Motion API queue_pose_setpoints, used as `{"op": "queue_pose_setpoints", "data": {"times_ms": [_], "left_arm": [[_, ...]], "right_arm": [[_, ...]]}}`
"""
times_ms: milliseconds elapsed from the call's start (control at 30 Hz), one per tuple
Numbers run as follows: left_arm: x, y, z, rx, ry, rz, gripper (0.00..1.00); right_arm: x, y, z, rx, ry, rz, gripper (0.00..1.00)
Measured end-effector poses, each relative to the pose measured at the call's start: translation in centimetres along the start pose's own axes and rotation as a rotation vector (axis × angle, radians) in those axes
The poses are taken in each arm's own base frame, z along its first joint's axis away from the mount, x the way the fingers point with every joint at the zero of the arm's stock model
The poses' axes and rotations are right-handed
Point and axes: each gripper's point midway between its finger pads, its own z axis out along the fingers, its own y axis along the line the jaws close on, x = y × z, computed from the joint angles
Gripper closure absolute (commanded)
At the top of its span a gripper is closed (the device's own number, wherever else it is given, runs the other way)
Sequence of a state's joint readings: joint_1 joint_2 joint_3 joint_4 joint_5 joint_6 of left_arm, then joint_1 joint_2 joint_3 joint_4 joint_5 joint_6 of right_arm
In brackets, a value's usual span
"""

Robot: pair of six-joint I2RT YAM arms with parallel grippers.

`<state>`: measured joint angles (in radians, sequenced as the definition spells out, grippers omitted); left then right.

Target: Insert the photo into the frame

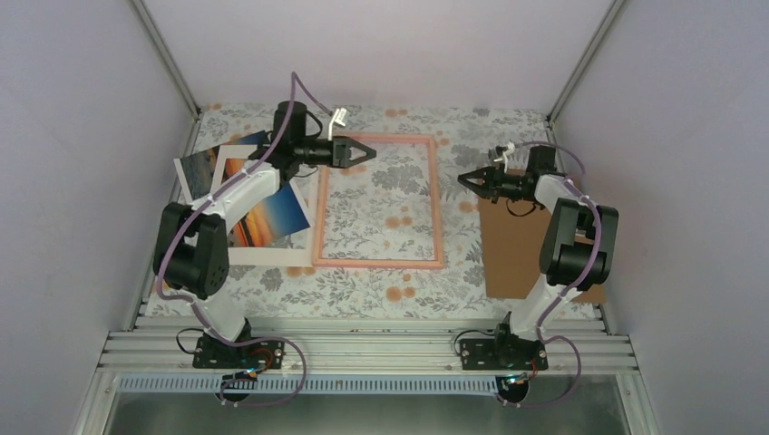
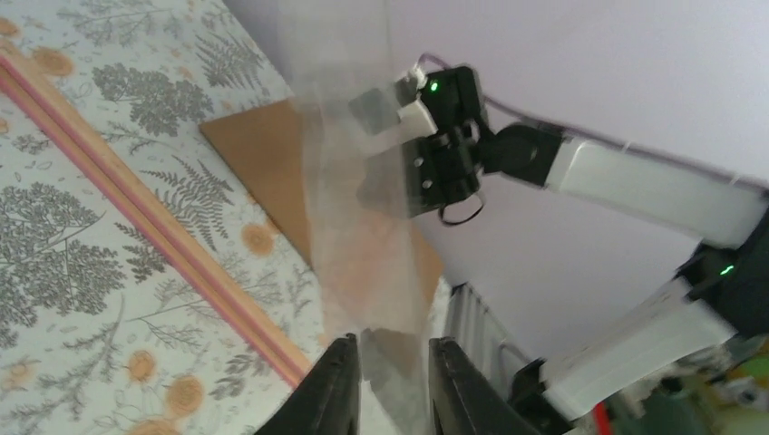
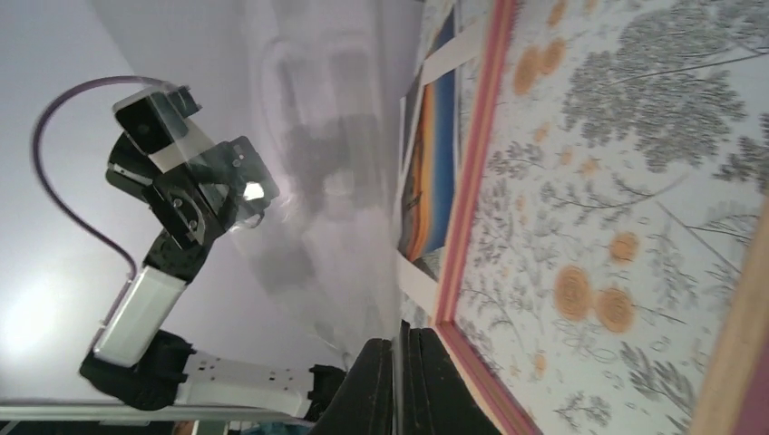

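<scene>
The pink frame (image 1: 379, 201) lies flat on the flowered cloth in the middle; its edges also show in the wrist views (image 2: 154, 227) (image 3: 467, 190). The sunset photo (image 1: 272, 216) (image 3: 426, 172) lies left of the frame with a cream mat board (image 1: 238, 249), partly under my left arm. A clear, faintly milky sheet (image 2: 363, 208) (image 3: 345, 181) hangs above the frame between both grippers. My right gripper (image 1: 467, 179) (image 3: 399, 337) is shut on its thin edge. My left gripper (image 1: 367, 149) (image 2: 392, 343) has its jaws slightly apart, with the sheet's other edge in the gap.
A brown backing board (image 1: 517, 245) (image 2: 263, 154) lies right of the frame, under my right arm. Pale walls enclose the table on three sides. An aluminium rail (image 1: 363, 349) with both arm bases runs along the near edge.
</scene>
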<state>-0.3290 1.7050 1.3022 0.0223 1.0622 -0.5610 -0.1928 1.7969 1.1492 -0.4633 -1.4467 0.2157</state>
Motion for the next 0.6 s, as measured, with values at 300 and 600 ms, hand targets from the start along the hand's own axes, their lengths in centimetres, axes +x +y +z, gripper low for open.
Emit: {"op": "queue_pose_setpoints", "data": {"times_ms": [300,600], "left_arm": [[4.2,6.1,4.0,-0.016,0.104,-0.089,0.48],[6.9,9.7,5.4,-0.034,0.17,-0.145,0.52]], "right_arm": [[1.3,-3.4,-0.5,0.155,0.02,-0.019,0.96],[3.0,-7.1,-0.7,0.247,0.086,0.026,0.96]]}}
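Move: The pink frame's middle lies about 26 cm below the left hand, 3 cm ahead and 3 cm to its right. The photo and the white mat over it sit some 23 cm to that hand's left and 2 cm ahead. From the right hand, the frame's middle is roughly 19 cm left, 3 cm ahead and 17 cm down; the brown board is 20 cm to its right and 6 cm back. Left sinks about 13 cm over the frame, opening off the clear sheet; right, still gripping it, sinks 8. ##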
